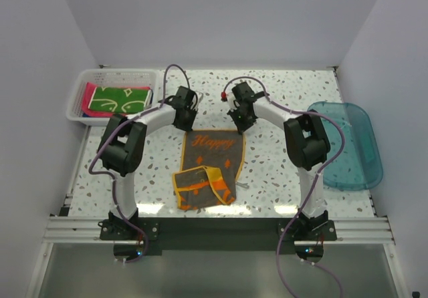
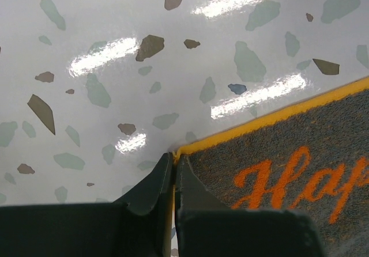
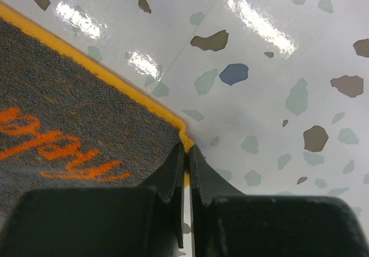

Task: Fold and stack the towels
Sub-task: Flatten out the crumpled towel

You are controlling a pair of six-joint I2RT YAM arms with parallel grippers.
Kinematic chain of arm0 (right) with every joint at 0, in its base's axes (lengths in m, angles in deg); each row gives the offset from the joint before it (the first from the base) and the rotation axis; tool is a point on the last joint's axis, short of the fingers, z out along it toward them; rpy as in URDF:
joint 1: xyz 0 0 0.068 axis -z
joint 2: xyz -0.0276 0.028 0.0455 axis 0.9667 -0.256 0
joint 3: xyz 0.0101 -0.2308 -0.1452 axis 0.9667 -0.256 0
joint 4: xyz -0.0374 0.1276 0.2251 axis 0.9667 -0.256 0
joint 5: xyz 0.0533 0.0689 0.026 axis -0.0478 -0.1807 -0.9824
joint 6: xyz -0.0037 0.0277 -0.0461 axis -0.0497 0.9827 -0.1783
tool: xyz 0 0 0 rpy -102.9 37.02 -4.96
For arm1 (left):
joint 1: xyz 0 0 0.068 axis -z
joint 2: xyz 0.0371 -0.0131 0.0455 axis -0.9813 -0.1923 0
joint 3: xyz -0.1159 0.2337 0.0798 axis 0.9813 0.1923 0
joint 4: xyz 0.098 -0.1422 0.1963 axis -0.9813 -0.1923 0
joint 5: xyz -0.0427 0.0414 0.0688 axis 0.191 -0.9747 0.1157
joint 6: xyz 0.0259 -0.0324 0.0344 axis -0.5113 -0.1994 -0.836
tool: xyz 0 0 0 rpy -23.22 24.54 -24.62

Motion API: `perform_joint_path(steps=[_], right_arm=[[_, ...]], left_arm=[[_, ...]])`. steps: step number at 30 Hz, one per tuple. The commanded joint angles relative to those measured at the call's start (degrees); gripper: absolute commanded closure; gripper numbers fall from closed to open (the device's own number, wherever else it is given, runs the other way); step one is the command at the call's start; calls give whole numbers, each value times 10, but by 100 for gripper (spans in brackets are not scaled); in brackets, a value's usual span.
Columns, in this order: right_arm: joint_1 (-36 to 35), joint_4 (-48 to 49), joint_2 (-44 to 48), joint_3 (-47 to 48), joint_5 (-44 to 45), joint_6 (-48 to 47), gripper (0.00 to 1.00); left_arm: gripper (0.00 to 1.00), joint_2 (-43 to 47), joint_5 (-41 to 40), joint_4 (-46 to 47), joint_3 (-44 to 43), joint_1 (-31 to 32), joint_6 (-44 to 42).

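A dark grey towel (image 1: 212, 159) with orange trim and "Happy" lettering lies mid-table, its near end rumpled and folded over (image 1: 200, 186). My left gripper (image 1: 185, 119) is shut on the towel's far left corner (image 2: 179, 151); its jaws pinch the yellow edge. My right gripper (image 1: 239, 119) is shut on the far right corner (image 3: 185, 140) in the same way. In the left wrist view the grey towel (image 2: 300, 170) spreads to the right, and in the right wrist view the grey towel (image 3: 63, 130) spreads to the left. A green patterned towel (image 1: 120, 100) lies over a pink towel (image 1: 85, 97) in the basket.
The white slotted basket (image 1: 79, 114) stands at the far left of the speckled table (image 1: 281, 178). A clear blue plastic tub (image 1: 348, 144) sits at the right edge. White walls close in the table's back and sides.
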Motion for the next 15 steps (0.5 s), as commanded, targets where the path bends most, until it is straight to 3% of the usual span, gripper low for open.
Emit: perform_joint_path(steps=[1,9,15], right_arm=[[-5,-25,38,22,-4,-2,100],[-3,-71,115,193,57,4,100],[-3,-104,165,310,85,1,100]], left_arm=[[100,-12,25,-74,6,4,14],[100,127,-73,-93,-169,4,4],[100,203,-94,-79,-279,4,-15]])
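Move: Both hands still pinch the far corners of the dark grey towel just over the table, about 18 cm apart. From the left hand, the bunched, folded-over near end lies about 23 cm back and 6 cm to the right; the white basket's middle is some 15 cm ahead and 26 cm to the left. From the right hand, that bunched end lies about 23 cm back and 12 cm left, and the teal bin some 5 cm back and 35 cm right. Upward, fast and gathering speed, both arms hoist the towel's far edge together by some 23 cm, easing about 6 cm forward as they climb, away from the tabletop. The wrists tip the fingers up and outward by roughly 25 degrees, and both shut grippers keep their pinch on the corners. ##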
